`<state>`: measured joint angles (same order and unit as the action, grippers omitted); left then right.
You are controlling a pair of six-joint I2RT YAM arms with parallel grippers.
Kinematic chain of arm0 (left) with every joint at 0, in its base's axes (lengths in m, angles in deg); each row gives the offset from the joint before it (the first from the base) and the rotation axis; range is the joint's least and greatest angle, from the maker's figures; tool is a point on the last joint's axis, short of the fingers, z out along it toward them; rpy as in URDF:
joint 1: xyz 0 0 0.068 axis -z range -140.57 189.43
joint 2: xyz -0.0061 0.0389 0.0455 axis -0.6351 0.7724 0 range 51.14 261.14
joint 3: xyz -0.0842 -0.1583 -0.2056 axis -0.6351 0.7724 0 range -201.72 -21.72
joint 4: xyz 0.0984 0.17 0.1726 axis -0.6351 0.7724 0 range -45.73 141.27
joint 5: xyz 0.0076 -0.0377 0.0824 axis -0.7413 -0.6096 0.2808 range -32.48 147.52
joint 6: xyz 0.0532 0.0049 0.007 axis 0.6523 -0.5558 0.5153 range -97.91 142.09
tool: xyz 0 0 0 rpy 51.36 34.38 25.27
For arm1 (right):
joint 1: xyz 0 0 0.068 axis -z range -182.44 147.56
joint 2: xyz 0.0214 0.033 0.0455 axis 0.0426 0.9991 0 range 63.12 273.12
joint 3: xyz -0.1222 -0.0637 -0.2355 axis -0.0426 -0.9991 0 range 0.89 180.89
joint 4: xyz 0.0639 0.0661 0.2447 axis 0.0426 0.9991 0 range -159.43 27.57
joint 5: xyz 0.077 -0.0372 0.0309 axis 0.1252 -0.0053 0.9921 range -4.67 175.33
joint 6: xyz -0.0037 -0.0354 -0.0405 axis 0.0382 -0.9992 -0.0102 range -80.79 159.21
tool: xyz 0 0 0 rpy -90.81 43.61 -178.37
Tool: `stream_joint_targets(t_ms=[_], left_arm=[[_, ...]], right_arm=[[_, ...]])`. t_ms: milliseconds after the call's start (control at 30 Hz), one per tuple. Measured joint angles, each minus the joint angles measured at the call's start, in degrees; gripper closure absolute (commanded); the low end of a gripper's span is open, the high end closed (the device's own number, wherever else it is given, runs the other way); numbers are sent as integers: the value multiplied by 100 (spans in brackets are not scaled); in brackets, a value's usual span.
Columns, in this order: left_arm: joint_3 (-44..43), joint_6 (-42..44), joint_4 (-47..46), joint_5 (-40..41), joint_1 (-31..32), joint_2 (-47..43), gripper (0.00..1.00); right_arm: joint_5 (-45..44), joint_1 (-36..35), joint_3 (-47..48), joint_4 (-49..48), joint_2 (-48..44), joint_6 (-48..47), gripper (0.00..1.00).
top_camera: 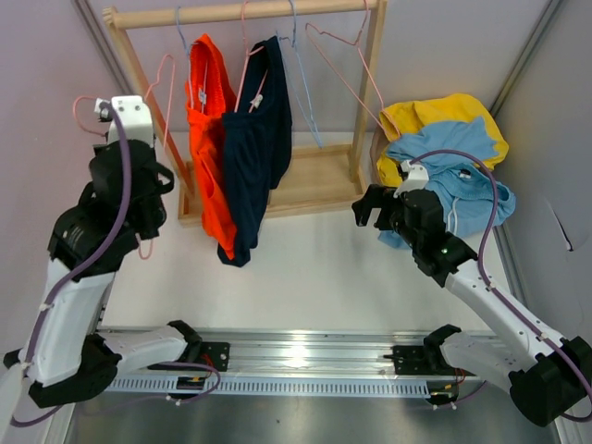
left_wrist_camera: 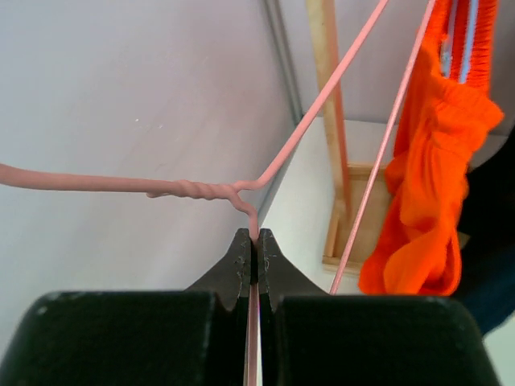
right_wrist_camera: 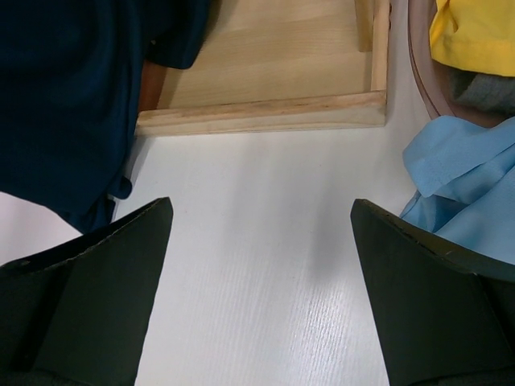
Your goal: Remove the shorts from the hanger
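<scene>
Orange shorts (top_camera: pixel 208 139) and dark navy shorts (top_camera: pixel 259 148) hang from wire hangers on the wooden rack's top rail (top_camera: pixel 240 13); the orange shorts (left_wrist_camera: pixel 434 177) also fill the right of the left wrist view. My left gripper (left_wrist_camera: pixel 253 237) is shut on a bare pink wire hanger (left_wrist_camera: pixel 201 190), just below its twisted neck. In the top view that hanger (top_camera: pixel 165 69) sits at the far left, off the rail, with no garment on it. My right gripper (top_camera: pixel 370 208) hangs open over the table right of the navy shorts (right_wrist_camera: pixel 72 96), nothing between its fingers (right_wrist_camera: pixel 96 273).
The rack's wooden base (right_wrist_camera: pixel 265 80) lies just beyond my right gripper. A pile of yellow and light blue garments (top_camera: pixel 444 148) lies at the back right, its blue cloth (right_wrist_camera: pixel 467 177) close to my right finger. Empty pink and blue hangers (top_camera: pixel 347 65) hang on the rail.
</scene>
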<state>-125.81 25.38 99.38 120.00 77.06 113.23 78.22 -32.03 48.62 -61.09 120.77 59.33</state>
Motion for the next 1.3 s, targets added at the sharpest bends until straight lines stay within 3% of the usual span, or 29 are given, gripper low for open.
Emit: stream_joint_targets(t_ms=[300, 733, 1100, 1300], left_arm=[[-284, 52, -190, -4, -940, 1150, 100], [-2695, 782, -1349, -592, -1825, 3550, 100], [-2608, 909, -1856, -1239, -2133, 3827, 100], [-3576, 916, -1902, -1550, -2437, 4802, 100]], right_arm=[[31, 0, 205, 127, 9, -138, 1], [350, -9, 452, 544, 109, -293, 1], [356, -94, 544, 743, 308, -271, 1], [175, -479, 544, 767, 542, -179, 1]])
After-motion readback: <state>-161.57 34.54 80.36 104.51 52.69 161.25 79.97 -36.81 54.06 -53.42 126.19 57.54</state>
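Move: The left hand already grips an empty pink hanger. The free stretch at the left end of the wooden rail lies about 28 cm ahead of it, roughly 3 cm to the left and 3 cm higher. From the left hand, the orange shorts hang some 24 cm ahead, 11 cm right and 20 cm lower; the navy shorts are about 10 cm farther right. From the right hand, that rail end is roughly 20 cm ahead, 46 cm left and 27 cm up. Left hand carries its pink hanger some 25 cm forward towards the rail's left end; right drifts slightly left. ##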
